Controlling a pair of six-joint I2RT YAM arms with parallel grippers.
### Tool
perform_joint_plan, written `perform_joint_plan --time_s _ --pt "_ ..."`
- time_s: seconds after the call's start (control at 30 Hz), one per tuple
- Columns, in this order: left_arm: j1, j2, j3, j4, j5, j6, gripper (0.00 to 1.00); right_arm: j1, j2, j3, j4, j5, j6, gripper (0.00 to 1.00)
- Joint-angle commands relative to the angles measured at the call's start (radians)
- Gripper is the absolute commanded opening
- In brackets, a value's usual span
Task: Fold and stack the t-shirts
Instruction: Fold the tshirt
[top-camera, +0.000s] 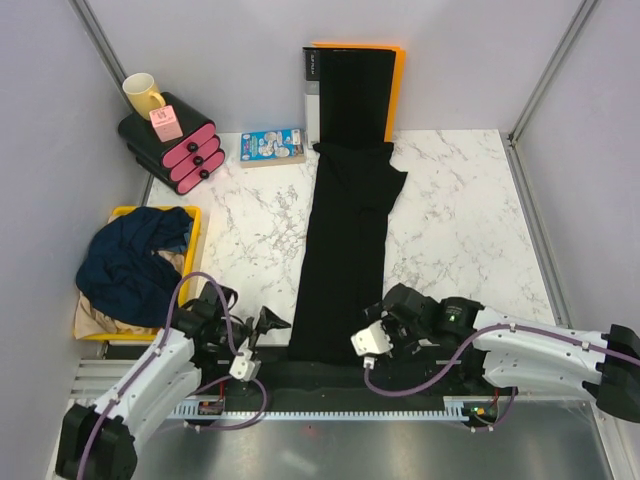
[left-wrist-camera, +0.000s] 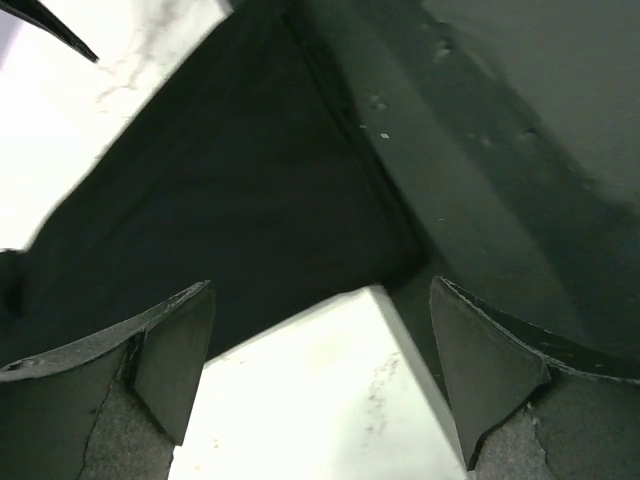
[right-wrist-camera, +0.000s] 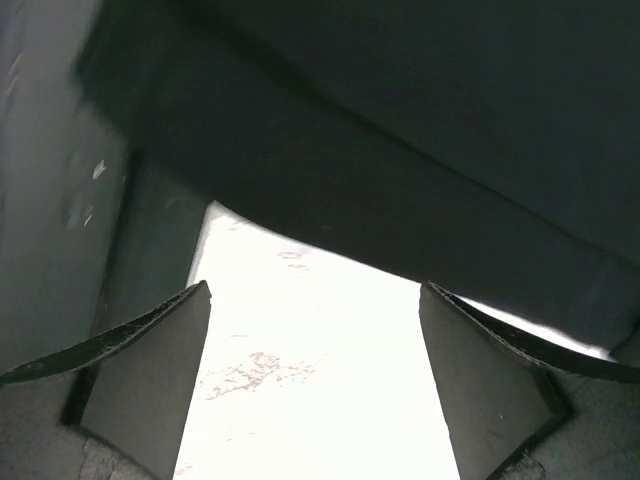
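Observation:
A black t-shirt (top-camera: 345, 260) lies folded into a long narrow strip down the middle of the marble table (top-camera: 450, 220). Its near end reaches the front edge. My left gripper (top-camera: 270, 324) stands open just left of the strip's near corner, with nothing between its fingers. In the left wrist view the black t-shirt (left-wrist-camera: 230, 200) lies just ahead of the left gripper (left-wrist-camera: 320, 370). My right gripper (top-camera: 384, 312) is open at the strip's near right corner. The right wrist view shows the black t-shirt (right-wrist-camera: 400, 150) edge just beyond the empty right gripper (right-wrist-camera: 315, 375). A navy t-shirt (top-camera: 135, 265) is bunched over a tan one (top-camera: 93, 318).
The navy and tan shirts sit in a yellow bin (top-camera: 196, 215) at the left. A black binder with an orange back (top-camera: 355, 95) leans on the back wall, touching the strip's far end. Black and pink drawers (top-camera: 175, 150) with a yellow mug (top-camera: 143, 95) and a small blue box (top-camera: 272, 147) stand at the back left.

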Motion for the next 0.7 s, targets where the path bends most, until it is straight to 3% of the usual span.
perform_joint_plan --time_s 0.0,0.17,0.3,0.4,0.43,0.67 --pt "-0.001 0.139 0.014 0.017 0.014 0.6 0.94 0.042 -0.027 -0.073 0.044 -0.026 -0.249 0.93" --pt "0.0 0.327 0.062 0.043 0.017 0.723 0.94 0.108 -0.003 -0.134 0.132 -0.03 -0.296 0.93" --pt "-0.013 0.41 0.073 0.144 0.034 0.737 0.95 0.151 0.039 -0.168 0.218 -0.004 -0.269 0.92" --pt "-0.017 0.447 -0.005 0.389 0.046 0.736 0.95 0.177 0.079 -0.165 0.256 0.009 -0.227 0.91" --pt "-0.017 0.458 -0.033 0.551 0.052 0.734 0.95 0.189 0.086 -0.165 0.265 0.015 -0.218 0.91" --pt "-0.017 0.536 -0.153 0.894 0.115 0.734 0.95 0.223 0.099 -0.165 0.295 0.038 -0.157 0.9"
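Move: Just right of the left hand lies the t-shirt's near left corner, roughly 4 cm to its right, 3 cm back and 5 cm below; the table's front edge runs about 1 cm back of this hand. From the right hand, the t-shirt's near right corner is about 7 cm back, 3 cm to the left and 6 cm lower, with the table's front edge some 5 cm back. Sinking with fingers wide open, both hands close in on the two near corners of the folded t-shirt. The right comes down about 5 cm and back 3 cm, then edges left, turning some 20 degrees counter-clockwise. The left drops about 4 cm, easing a little back at first and then forward and to the right, its wrist tipping briefly and coming back. No grip is taken yet. ##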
